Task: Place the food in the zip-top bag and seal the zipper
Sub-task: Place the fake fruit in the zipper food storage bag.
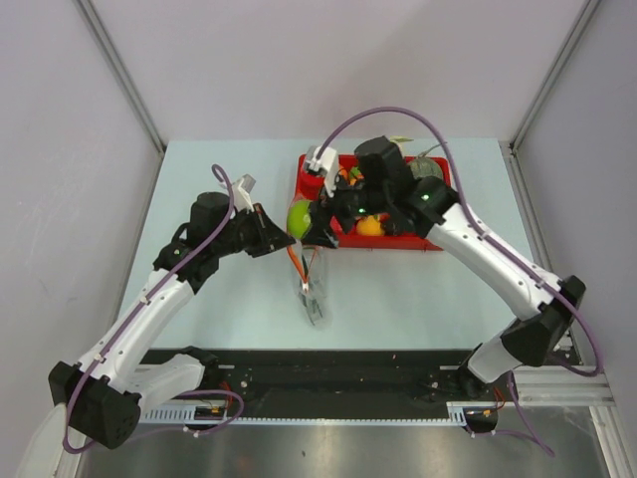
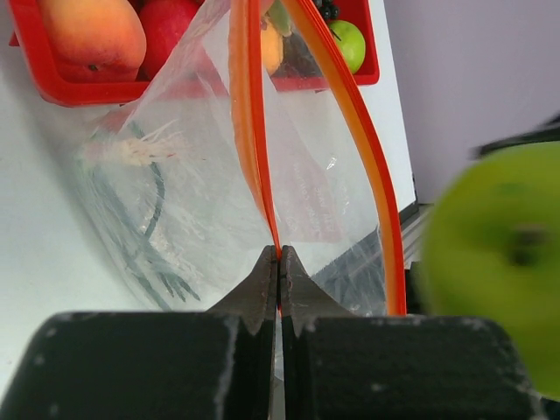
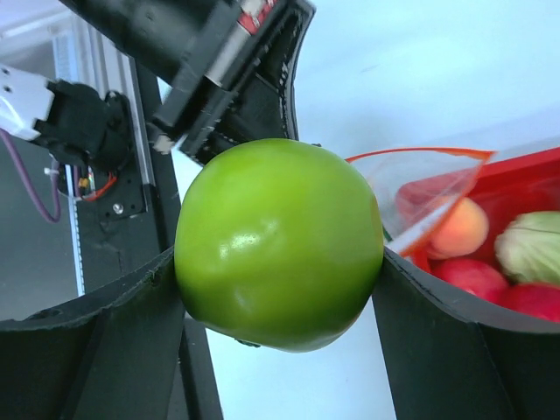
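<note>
My right gripper (image 3: 278, 262) is shut on a green apple (image 3: 278, 241) and holds it above the table beside the mouth of the zip-top bag (image 3: 418, 188); the apple also shows in the top view (image 1: 299, 218) and at the right of the left wrist view (image 2: 497, 258). My left gripper (image 2: 278, 262) is shut on the bag's orange-red zipper (image 2: 249, 131) and holds the clear bag (image 2: 210, 201) up with its mouth open. A green spring onion (image 2: 140, 201) lies inside the bag. More food lies in the red tray (image 1: 438, 241): a peach (image 2: 92, 35), a small green fruit (image 2: 350, 44).
The tray stands at the back of the pale table, right of centre. In the right wrist view a peach (image 3: 461, 229), a red fruit (image 3: 472, 276) and a pale cabbage-like piece (image 3: 530, 247) lie in it. A black rail (image 1: 328, 368) runs along the near edge.
</note>
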Tool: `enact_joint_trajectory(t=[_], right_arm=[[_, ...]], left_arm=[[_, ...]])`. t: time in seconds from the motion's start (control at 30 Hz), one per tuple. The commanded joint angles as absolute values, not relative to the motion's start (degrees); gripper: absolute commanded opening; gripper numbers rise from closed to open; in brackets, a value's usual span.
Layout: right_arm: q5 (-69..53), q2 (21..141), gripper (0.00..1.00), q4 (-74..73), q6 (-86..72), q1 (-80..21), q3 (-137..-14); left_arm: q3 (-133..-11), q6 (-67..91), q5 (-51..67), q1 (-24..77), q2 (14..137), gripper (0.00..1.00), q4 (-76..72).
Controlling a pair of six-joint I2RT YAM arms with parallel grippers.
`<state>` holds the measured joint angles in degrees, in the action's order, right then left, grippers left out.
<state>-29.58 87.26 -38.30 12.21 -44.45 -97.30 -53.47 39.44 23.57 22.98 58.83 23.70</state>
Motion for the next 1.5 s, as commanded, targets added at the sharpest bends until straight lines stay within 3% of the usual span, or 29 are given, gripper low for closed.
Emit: enact_joint_trajectory(t=[0.0, 0.27, 0.43, 0.47, 0.5, 0.7, 0.93, 1.1, 1.47], right_arm=[[-26.9, 89.82, 0.52, -35.07, 13.97, -46.05, -96.51], [-24.79, 90.44, 0.55, -38.14, 15.99, -47.46, -94.4], [-22.95, 88.86, 0.83, -41.83, 18.1, -47.9, -91.85], [-22.42, 88.25, 0.95, -42.1, 18.11, -47.9, -91.85], [-22.06, 87.89, 0.99, -42.36, 18.11, -47.9, -91.85], [-24.33, 86.4, 1.0, -41.13, 15.82, -44.31, -94.56], [-27.42, 89.73, 1.0, -39.29, 12.66, -30.51, -96.77], [-22.17, 92.72, 1.0, -36.65, 14.58, -23.48, -93.52], [-16.61, 105.28, 1.0, -28.3, 14.68, -23.46, -94.39]], left_arm=[[-55.55, 37.53, 24.08, 23.29, 57.74, 0.0, 23.03], [-55.98, 36.56, 24.08, 23.29, 57.66, 0.0, 23.82], [-56.42, 35.69, 23.82, 23.29, 57.04, 0.0, 23.64], [-56.69, 35.51, 23.64, 23.29, 57.04, 0.0, 23.99], [-56.69, 35.51, 23.73, 23.29, 56.95, 0.0, 24.08], [-56.87, 35.25, 23.64, 23.29, 57.22, 0.0, 24.17], [-57.3, 35.42, 23.73, 23.29, 57.92, 0.0, 23.82], [-57.3, 35.51, 23.64, 23.29, 58.27, 0.0, 23.73], [-57.04, 35.68, 23.38, 23.29, 58.89, 0.0, 23.47]])
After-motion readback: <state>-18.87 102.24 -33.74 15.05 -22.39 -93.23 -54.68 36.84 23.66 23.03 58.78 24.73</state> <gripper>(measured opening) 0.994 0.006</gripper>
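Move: The green apple is already between the right fingers, above the zipper bag's open mouth, whose middle is some 10 cm straight below that hand. From the right hand, the peach in the tray's near left corner lies about 14 cm ahead, 2 cm right and 23 cm down; the red tray's middle is 18 cm ahead, 17 cm right and equally low. The left hand has the mouth 4 cm right and slightly below it, the apple 3 cm right and 9 cm above. The green apple, still gripped, is lowered about 8.5 cm by the right hand into the bag's mouth, and the fingers open wider to let it go. The empty hand rises free, then swings forward and right about 18 cm over the red tray, turning some 30 degrees clockwise and finally sinking towards the fruit. The left hand stays, still pinching the rim. ##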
